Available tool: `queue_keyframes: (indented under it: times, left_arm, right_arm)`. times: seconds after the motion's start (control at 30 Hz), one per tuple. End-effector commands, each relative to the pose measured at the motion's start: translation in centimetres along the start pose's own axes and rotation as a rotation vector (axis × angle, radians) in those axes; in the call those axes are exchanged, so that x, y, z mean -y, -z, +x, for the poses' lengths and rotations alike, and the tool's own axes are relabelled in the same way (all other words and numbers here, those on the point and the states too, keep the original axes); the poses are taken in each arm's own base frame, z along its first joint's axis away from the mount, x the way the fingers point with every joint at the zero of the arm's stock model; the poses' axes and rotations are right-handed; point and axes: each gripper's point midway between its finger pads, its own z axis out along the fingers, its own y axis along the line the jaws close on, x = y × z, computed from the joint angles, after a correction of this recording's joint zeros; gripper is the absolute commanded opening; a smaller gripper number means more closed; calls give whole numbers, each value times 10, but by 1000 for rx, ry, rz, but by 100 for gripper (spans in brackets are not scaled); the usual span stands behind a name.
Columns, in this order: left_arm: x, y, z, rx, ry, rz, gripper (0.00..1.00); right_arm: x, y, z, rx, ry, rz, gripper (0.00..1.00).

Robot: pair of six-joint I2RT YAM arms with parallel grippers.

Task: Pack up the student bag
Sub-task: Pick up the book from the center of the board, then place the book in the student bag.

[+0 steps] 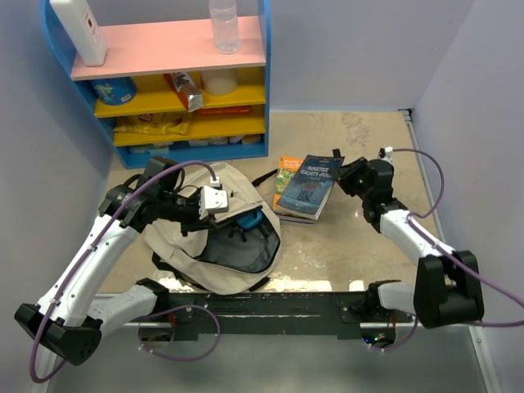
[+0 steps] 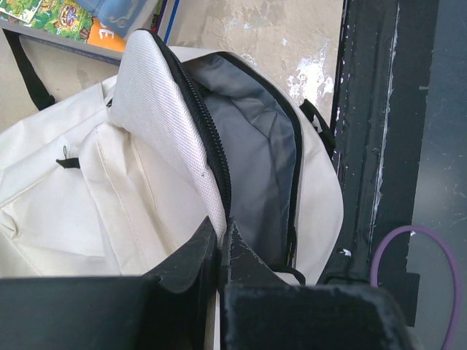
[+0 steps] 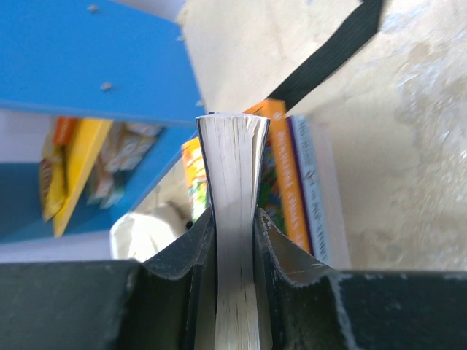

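Note:
The student bag [image 1: 184, 246] is a cream canvas backpack lying at the left with its main zip open and the dark grey lining [image 1: 237, 250] showing. My left gripper [image 1: 214, 202] is shut on the upper rim of the opening. In the left wrist view my left gripper [image 2: 221, 235] pinches the zip-edged flap [image 2: 164, 124] beside the lining [image 2: 266, 168]. My right gripper [image 1: 342, 176] is shut on the edge of a blue book [image 1: 313, 184], which is tilted up off the stack. In the right wrist view my right gripper [image 3: 235, 219] clamps the book's page block [image 3: 233, 160].
An orange book [image 1: 286, 169] and a white-spined book [image 3: 319, 197] lie under the blue one. A small blue item [image 1: 250, 219] sits at the bag's mouth. A blue shelf unit [image 1: 164, 82] with snacks, a bottle [image 1: 223, 24] and a white device [image 1: 79, 29] stands behind. A black strap [image 3: 332, 47] lies on the table.

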Motion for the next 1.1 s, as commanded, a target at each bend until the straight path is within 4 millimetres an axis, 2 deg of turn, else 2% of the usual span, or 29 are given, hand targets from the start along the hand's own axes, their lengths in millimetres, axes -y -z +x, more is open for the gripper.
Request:
queue_keyframes:
  times: [0.0, 0.1, 0.13, 0.2, 0.23, 0.3, 0.43, 0.53, 0.6, 0.77, 0.83, 0.87, 0.93, 0.97, 1.03, 1.07]
  left_arm:
    - [1, 5, -21, 70, -59, 14, 0]
    - [2, 5, -22, 71, -63, 15, 0]
    - [2, 5, -21, 71, -63, 12, 0]
    - [2, 5, -21, 69, -62, 12, 0]
    - [2, 5, -21, 70, -64, 10, 0]
    - [1, 5, -22, 73, -66, 8, 0]
    - [0, 7, -26, 80, -72, 0, 0]
    - [-1, 8, -27, 83, -67, -1, 0]
    - [-2, 7, -28, 83, -64, -1, 0]
    - [-5, 10, -35, 95, -72, -11, 0]
    - [-4, 11, -37, 100, -73, -9, 0]
    - [-4, 11, -37, 100, -72, -7, 0]
    - [-3, 11, -38, 105, -72, -5, 0]
    - [-3, 11, -37, 102, -72, -5, 0]
    - [-2, 12, -36, 101, -74, -4, 0]
    - [-1, 12, -34, 96, -72, -1, 0]
  right_arm:
    - [-41, 43, 8, -75, -34, -154, 0]
    - [-49, 73, 30, -170, -79, -224, 0]
    - [-45, 80, 43, -203, -94, -234, 0]
    - [-56, 103, 53, -236, -112, -301, 0]
    - [-52, 110, 66, -277, -115, -290, 0]
    - [-55, 124, 78, -331, -133, -310, 0]
    - [-61, 145, 104, -413, -176, -350, 0]
    - [-71, 153, 114, -444, -215, -374, 0]
    - [-77, 154, 119, -465, -221, -386, 0]
    - [-85, 147, 159, -605, -190, -352, 0]
    - [-99, 148, 169, -636, -158, -367, 0]
    - [-96, 140, 178, -653, -152, -337, 0]
    - [-115, 137, 181, -652, -144, -377, 0]
    - [-115, 129, 185, -657, -147, -357, 0]
    - [-136, 123, 182, -639, -157, -406, 0]
    - [-135, 114, 185, -638, -166, -384, 0]
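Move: Back and to the left of the right hand, which already holds the blue Nineteen Eighty-Four book clear by its right edge, the bag's open mouth lies about 23 cm back, 30 cm left and 10 cm lower. The book stack is some 12 cm left and 3 cm back of the hand. Inside the bag, the blue pouch sits roughly 13 cm back, 27 cm left. From the left hand the mouth is about 7 cm right, 3 cm back and 16 cm below. Carrying the pinched book off the stack towards the bag, the right hand sweeps back about 19 cm and left 17 cm, rising slightly at first, then going mostly left and sinking some 5 cm near the end. The wrist swings about 35 degrees counter-clockwise and tips the fingers down. The left fingers keep the bag flap pinched and held up. ##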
